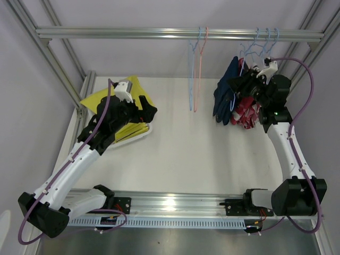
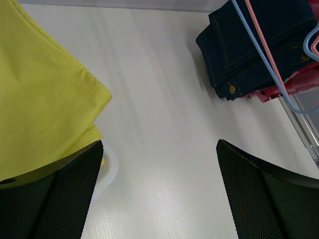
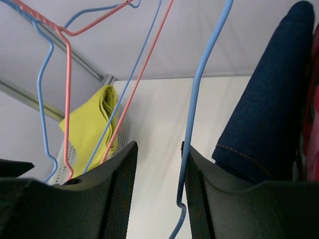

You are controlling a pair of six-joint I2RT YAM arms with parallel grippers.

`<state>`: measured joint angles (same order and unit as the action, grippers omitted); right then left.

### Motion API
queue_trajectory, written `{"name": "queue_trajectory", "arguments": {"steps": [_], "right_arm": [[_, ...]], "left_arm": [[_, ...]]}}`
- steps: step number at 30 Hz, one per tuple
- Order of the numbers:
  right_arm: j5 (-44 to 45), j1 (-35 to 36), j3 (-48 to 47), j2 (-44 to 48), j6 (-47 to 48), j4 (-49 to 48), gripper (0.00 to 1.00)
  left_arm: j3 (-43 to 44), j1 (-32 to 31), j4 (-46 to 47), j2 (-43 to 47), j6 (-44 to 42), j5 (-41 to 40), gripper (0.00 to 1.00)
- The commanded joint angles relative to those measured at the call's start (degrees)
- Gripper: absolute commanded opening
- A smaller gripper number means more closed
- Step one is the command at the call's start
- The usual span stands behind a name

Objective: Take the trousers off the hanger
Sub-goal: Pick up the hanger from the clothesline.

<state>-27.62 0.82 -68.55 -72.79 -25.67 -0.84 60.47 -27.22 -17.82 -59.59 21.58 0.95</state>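
Observation:
My right gripper [image 1: 245, 84] is up at the hangers on the right of the rail. In the right wrist view its jaws [image 3: 158, 147] stand open, with a blue hanger wire [image 3: 197, 99] running between them against the right finger. The navy blue trousers [image 1: 224, 101] [image 3: 269, 114] hang just beside it, with the pink-red patterned pair [image 1: 247, 114] behind. My left gripper [image 1: 150, 110] [image 2: 159, 144] is open and empty, high over the table beside the plain yellow trousers [image 1: 101, 98] [image 2: 40, 99]. The camouflage and newspaper pairs are out of view.
Two bare hangers, blue and pink [image 1: 194, 79], hang mid-rail from the aluminium bar [image 1: 133, 33]. The yellow trousers lie in a white perforated tray [image 1: 142, 132] at the left. Frame posts stand at both back corners. A purple cable loops by the right arm.

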Motion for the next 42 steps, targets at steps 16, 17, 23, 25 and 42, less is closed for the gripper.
{"name": "queue_trajectory", "arguments": {"steps": [16,17,23,25,42], "right_arm": [[-6.13,-1.87,3.08,-2.26,-7.81,-15.41,0.37],[-6.22,-1.87,3.16,-2.35,-7.82,-15.68,0.37],[-6.66,-2.14,2.81,-3.58,-8.52,-17.26,0.33],[-6.75,-2.23,2.81,-3.76,-8.69,-17.79,0.28],[-6.14,-2.31,2.11,-1.74,-9.40,-18.15,0.00]], "left_arm": [[2.29,0.86,0.77,0.62,0.92,2.13,1.00],[2.29,0.94,0.86,0.62,0.92,2.21,0.99],[2.11,0.94,0.86,0.62,1.00,2.30,0.99],[2.20,1.12,0.86,0.62,1.00,2.30,0.99],[2.11,1.21,0.95,0.62,1.27,2.92,0.99]]}}
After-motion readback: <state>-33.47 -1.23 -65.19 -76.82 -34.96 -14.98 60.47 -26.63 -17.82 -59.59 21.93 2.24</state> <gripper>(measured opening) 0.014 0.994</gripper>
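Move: The blue hanger carrying the navy trousers passes between my right fingertips: its near wire is about 1 cm ahead and 1 cm to the right, level with them. The navy trousers hang some 7 cm ahead, 1 cm left and 8 cm lower; the red trousers, 6 cm right and as far ahead and down. The empty hangers are about 15 cm left, 7 cm ahead. From my idle left hand the near wire lies roughly 31 cm right, 9 cm ahead and 5 cm higher. I shut my half-open right fingers fully on the near wire of the navy trousers' hanger and keep it pinched. Before that, I edge left about 1 cm, ease half of that back, and reach forward some 1.5 cm, rolling the wrist a little under 10 degrees so that its left side rises. ##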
